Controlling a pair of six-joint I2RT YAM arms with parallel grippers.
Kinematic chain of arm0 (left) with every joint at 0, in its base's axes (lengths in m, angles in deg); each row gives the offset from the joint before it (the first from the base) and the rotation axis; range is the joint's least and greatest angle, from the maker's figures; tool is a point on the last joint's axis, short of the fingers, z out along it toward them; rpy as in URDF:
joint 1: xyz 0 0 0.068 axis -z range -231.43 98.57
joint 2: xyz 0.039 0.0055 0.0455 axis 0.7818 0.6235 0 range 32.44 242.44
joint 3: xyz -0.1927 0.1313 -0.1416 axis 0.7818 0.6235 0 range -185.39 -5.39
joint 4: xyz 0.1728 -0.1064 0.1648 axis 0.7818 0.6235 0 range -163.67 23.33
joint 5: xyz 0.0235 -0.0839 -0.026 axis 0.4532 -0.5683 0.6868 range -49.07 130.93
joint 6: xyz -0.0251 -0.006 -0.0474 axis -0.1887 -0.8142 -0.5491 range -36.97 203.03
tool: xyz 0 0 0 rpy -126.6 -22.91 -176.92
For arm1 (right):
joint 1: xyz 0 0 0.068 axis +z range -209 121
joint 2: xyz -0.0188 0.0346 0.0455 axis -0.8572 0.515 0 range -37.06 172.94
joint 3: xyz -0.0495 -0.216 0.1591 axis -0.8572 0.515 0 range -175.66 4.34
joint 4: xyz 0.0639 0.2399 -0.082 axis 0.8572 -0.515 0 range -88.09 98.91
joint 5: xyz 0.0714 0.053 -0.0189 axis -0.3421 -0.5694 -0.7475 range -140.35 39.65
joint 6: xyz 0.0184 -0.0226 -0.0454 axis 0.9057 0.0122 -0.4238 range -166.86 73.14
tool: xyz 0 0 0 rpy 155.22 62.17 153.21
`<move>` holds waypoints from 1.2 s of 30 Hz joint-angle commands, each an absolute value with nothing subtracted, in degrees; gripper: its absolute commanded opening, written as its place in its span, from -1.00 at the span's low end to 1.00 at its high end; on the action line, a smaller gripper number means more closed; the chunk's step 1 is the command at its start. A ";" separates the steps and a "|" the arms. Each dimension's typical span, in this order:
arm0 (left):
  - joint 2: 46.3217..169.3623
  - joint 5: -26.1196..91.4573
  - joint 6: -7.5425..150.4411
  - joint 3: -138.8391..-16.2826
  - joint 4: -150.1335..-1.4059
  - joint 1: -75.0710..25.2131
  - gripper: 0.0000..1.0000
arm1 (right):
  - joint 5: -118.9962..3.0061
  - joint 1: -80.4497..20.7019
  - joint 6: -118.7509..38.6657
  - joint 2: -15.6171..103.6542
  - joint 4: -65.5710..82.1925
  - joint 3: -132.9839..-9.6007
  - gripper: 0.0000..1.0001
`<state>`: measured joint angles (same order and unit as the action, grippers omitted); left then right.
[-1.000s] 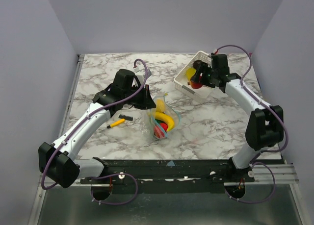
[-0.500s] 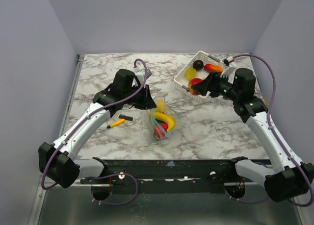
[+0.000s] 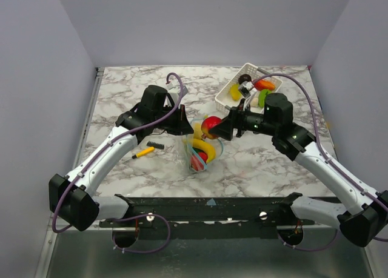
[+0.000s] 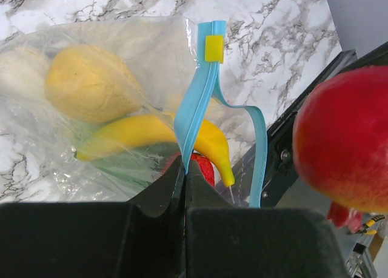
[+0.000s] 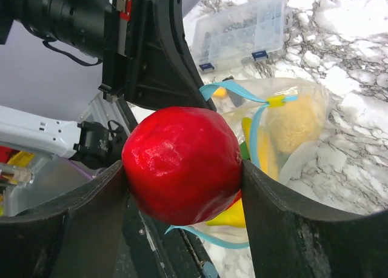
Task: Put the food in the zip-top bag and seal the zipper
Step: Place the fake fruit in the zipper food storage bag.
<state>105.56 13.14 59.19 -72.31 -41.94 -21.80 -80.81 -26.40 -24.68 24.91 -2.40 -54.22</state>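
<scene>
The clear zip-top bag [image 3: 200,149] stands open at the table's middle, holding a yellow banana [image 4: 151,132], a yellow fruit [image 4: 91,84] and red and green pieces. My left gripper [image 3: 182,122] is shut on the light blue zipper strip [image 4: 194,108] and holds the mouth up. My right gripper [image 3: 213,128] is shut on a red-and-yellow apple-like fruit [image 5: 182,163], held just above the bag's open mouth [image 5: 254,108], close to the left gripper. More food lies in the white basket [image 3: 225,100]: yellow, orange, green and dark pieces.
A yellow-and-black pen-like tool [image 3: 145,151] lies on the marble left of the bag. A clear box with blue clips [image 5: 242,33] shows in the right wrist view. The basket stands at the back right near the wall.
My right arm has swung from the basket to the left with the red fruit and now holds it over the bag's mouth. The left arm has stayed still on the zipper.
</scene>
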 commanded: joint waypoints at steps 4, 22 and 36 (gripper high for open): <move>106.01 12.01 59.12 -71.74 -43.55 -22.20 -1.00 | -64.61 -17.57 -28.04 28.97 -6.21 -57.27 -0.59; 105.83 11.91 59.21 -71.92 -43.48 -22.34 -1.00 | -53.84 -14.14 -27.17 35.15 -8.50 -60.27 0.90; 105.56 11.78 59.21 -71.84 -43.36 -22.42 -1.00 | -35.91 -14.22 -24.81 30.22 -10.48 -61.71 0.80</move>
<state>105.84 12.99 59.19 -72.28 -42.29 -22.06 -45.36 -14.45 -26.06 33.20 -9.62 -60.08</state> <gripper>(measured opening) 0.011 0.901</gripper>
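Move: The right hand holds the large red fruit; the zip bag's open mouth lies about 5 cm to its left, 2 cm back and some 10 cm below. In the bag, the banana is about 4 cm left, 3 cm back and 14 cm down, the yellow fruit 6 cm left, 4 cm ahead and 15 cm down. From the left hand, shut on the rim, the mouth is 5 cm right, 3 cm back, 6 cm down. Right hand lowers the fruit about 6 cm and leftward into the bag, opens, then retreats forward and right. ##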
